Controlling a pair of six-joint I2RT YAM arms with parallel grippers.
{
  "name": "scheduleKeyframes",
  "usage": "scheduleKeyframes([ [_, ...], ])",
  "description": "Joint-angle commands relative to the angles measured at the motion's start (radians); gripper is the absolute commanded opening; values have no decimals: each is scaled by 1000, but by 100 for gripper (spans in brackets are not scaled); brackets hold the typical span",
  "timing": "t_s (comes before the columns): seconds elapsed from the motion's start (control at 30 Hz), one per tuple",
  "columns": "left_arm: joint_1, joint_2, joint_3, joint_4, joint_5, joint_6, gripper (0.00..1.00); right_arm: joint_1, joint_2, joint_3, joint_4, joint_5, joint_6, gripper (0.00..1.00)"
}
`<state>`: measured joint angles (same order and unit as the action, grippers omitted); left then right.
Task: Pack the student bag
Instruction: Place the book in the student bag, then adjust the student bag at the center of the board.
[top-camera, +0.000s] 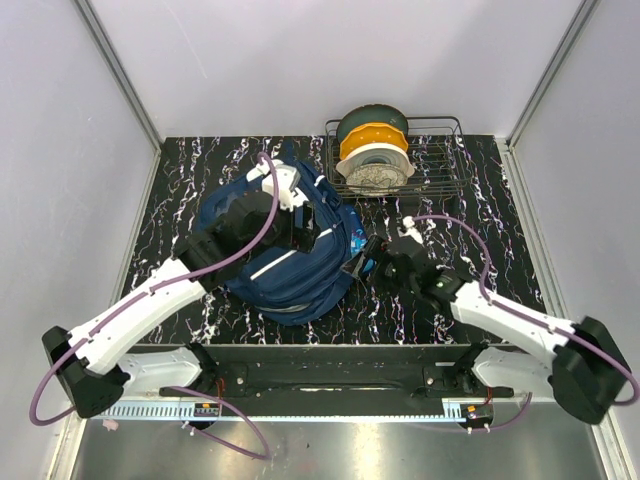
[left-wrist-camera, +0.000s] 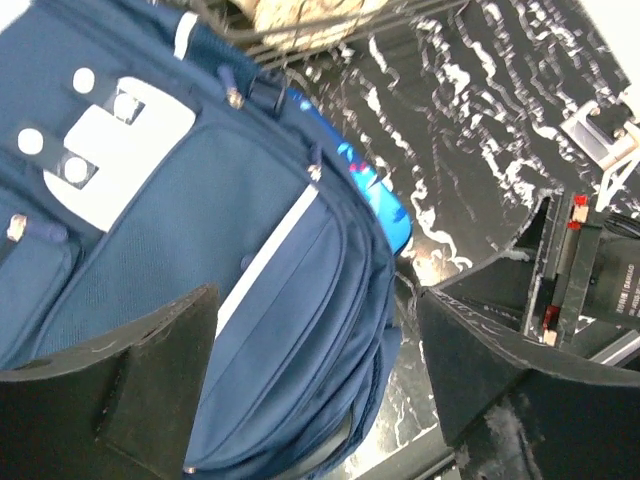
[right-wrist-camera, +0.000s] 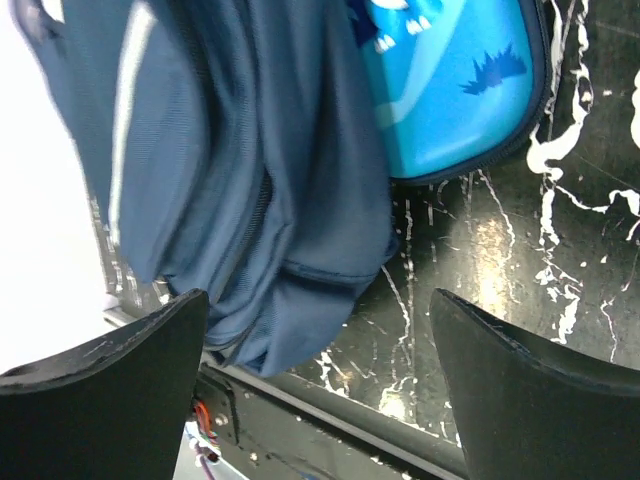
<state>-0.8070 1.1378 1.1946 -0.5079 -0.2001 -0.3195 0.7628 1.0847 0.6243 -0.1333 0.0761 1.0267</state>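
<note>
The student bag (top-camera: 285, 262), a navy backpack with a thin white stripe and white patches, lies left of the table's middle. My left gripper (top-camera: 308, 230) hovers over its top face, open; in the left wrist view the bag (left-wrist-camera: 230, 250) fills the space below the wide-apart fingers (left-wrist-camera: 120, 390). My right gripper (top-camera: 370, 262) is at the bag's right edge, also open. In the right wrist view the bag's lower corner (right-wrist-camera: 260, 200) hangs between the spread fingers (right-wrist-camera: 540, 400) without touching them. A bright-blue patterned pencil case (right-wrist-camera: 455, 90) lies against the bag's right side, partly under it (left-wrist-camera: 385, 205).
A wire dish rack with plates and bowls stands at the back, right of the bag. The black marbled tabletop (top-camera: 500, 230) shows to the right. The black front rail (right-wrist-camera: 330, 410) runs just below the right gripper. Grey walls close in both sides.
</note>
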Motion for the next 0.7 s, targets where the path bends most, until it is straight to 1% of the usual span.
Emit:
scheduleKeyframes([
  [0.0, 22, -99, -102, 16, -54, -79, 94, -5, 96, 57, 72, -73, -2, 97],
  [0.07, 38, -156, -145, 9, -73, -122, 99, -3, 145, 69, 103, -107, -2, 97],
  [0.2, 84, -255, -265, -29, -108, -200, 99, -3, 254, 113, 175, -171, -11, 97],
  [0.27, 126, -318, -303, -30, -104, -236, 99, -2, 325, 141, 184, -186, -8, 93],
  [0.3, 140, -337, -332, -30, -99, -243, 99, -3, 345, 152, 189, -197, -11, 88],
  [0.33, 153, -352, -343, -34, -96, -253, 99, -5, 369, 158, 196, -203, -14, 80],
  [0.37, 179, -378, -351, -37, -88, -253, 99, -3, 374, 164, 205, -205, -22, 62],
  [0.4, 193, -386, -363, -43, -84, -251, 99, -2, 376, 169, 208, -196, -27, 55],
  [0.43, 216, -392, -368, -44, -73, -248, 99, -3, 373, 175, 204, -190, -34, 45],
  [0.47, 232, -394, -372, -46, -64, -245, 99, -3, 368, 181, 180, -177, -57, 26],
  [0.5, 244, -391, -372, -49, -55, -242, 99, -3, 363, 190, 160, -150, -75, 16],
  [0.53, 267, -388, -372, -52, -33, -237, 99, -3, 348, 216, 140, -141, -129, 2],
  [0.57, 276, -372, -371, -55, -24, -236, 99, -5, 339, 232, 101, -130, -164, 0],
  [0.6, 282, -366, -362, -58, -18, -234, 99, -3, 330, 247, 51, -110, -197, 0],
  [0.63, 290, -360, -357, -63, -12, -230, 99, -3, 304, 273, 29, -102, -270, 0],
  [0.67, 292, -354, -352, -63, -12, -227, 99, -5, 291, 287, 5, -90, -302, 0],
])
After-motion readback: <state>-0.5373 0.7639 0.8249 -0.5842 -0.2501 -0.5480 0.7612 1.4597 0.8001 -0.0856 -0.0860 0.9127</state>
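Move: To the right hand's left by about 5 cm, 1 cm ahead and some 6 cm below, lies the student bag's right edge. From this hand, the pencil case is some 5 cm ahead, level sideways and 11 cm below, and the bag's middle is 15 cm left, 4 cm ahead and 10 cm below. For the high left hand, the bag's middle lies about 5 cm left, level front to back and 21 cm below. Sinking and sliding left about 5 cm each way, the open right hand comes down to the bag's right edge beside the pencil case and shuts its fingers, pinching the fabric. Meanwhile the left hand, holding nothing, sweeps some 12 cm left across above the bag and drops about 7 cm, turning some 25 degrees counter-clockwise as its fingers open fully. ##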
